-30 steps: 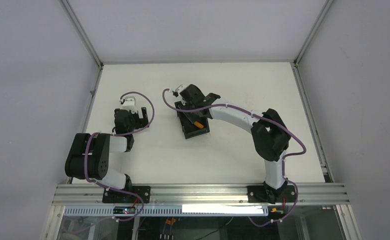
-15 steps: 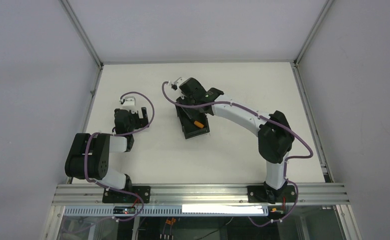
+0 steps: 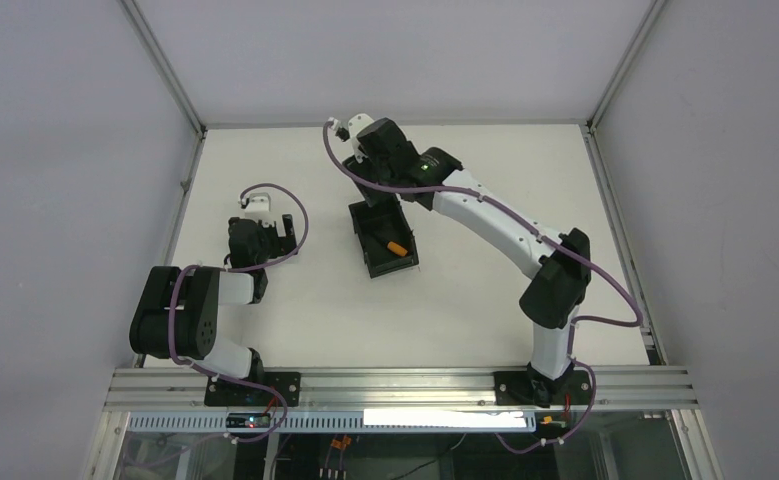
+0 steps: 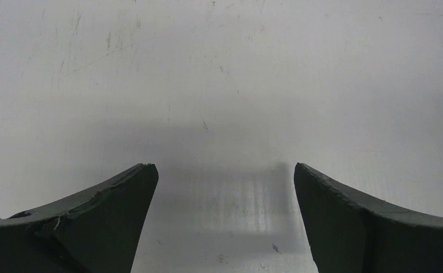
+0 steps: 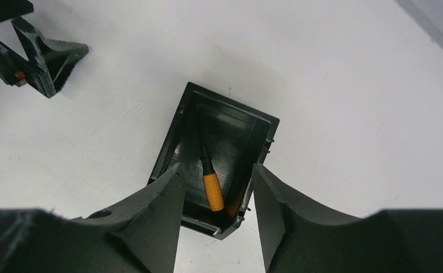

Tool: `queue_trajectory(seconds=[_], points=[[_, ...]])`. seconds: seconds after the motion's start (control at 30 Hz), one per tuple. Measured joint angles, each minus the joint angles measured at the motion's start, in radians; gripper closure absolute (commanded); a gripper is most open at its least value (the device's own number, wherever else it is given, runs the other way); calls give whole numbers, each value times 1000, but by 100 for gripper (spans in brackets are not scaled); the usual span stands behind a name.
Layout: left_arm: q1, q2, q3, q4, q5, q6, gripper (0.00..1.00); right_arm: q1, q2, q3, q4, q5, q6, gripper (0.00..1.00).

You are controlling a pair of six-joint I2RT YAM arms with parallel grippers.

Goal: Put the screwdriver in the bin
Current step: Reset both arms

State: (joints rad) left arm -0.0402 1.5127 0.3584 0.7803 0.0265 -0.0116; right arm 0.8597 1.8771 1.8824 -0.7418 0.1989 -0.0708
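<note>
The screwdriver (image 5: 212,192), with its orange handle and thin black shaft, lies loose inside the black bin (image 5: 230,122). In the top view the screwdriver (image 3: 396,246) rests toward the near right part of the bin (image 3: 377,228). My right gripper (image 5: 217,166) hovers above the bin's far end, open, with nothing between its fingers. From above, the right gripper (image 3: 380,165) sits just beyond the bin. My left gripper (image 4: 224,166) is open over bare table, well left of the bin.
The left gripper (image 3: 270,228) rests low on the white table (image 3: 485,300), and shows at the top left of the right wrist view as the left gripper (image 5: 37,54). Grey walls with metal frame rails enclose the table.
My right gripper has lifted and drawn back toward the far edge, off the bin, its jaws spreading wider. The screwdriver stays lying in the bin. The left arm has not moved.
</note>
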Motion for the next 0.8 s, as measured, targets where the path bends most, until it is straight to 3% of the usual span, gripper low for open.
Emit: queue_trajectory(seconds=[0.1, 0.4, 0.63, 0.8], points=[[0, 0, 0, 0, 0, 0, 1, 0, 0, 56, -22, 5, -4, 44], [0, 0, 0, 0, 0, 0, 1, 0, -4, 150, -50, 49, -28, 1], [0, 0, 0, 0, 0, 0, 1, -26, -25, 148, -67, 84, -43, 1], [0, 0, 0, 0, 0, 0, 1, -113, -85, 121, -71, 82, -43, 1]])
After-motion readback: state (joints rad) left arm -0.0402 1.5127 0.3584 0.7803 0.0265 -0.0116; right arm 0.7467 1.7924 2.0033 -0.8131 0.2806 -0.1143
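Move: The right gripper hangs empty above the bin. The bin's middle is about 21 cm below it, 2 cm back and some 3 cm to its right. The screwdriver already lies inside, about 21 cm below this hand, 3 cm back and 3 cm right. From the idle left gripper the bin is roughly 27 cm to the right, 3 cm back and about 3 cm lower. Lift the empty right gripper away from the bin, nearly straight up at first and some 8 cm in all. Then sweep it about 6 cm right and a few centimetres forward, still rising. Spread the half-open fingers to full width on the way, tip them up slightly and swing the wrist about 10 degrees clockwise, touching nothing. ##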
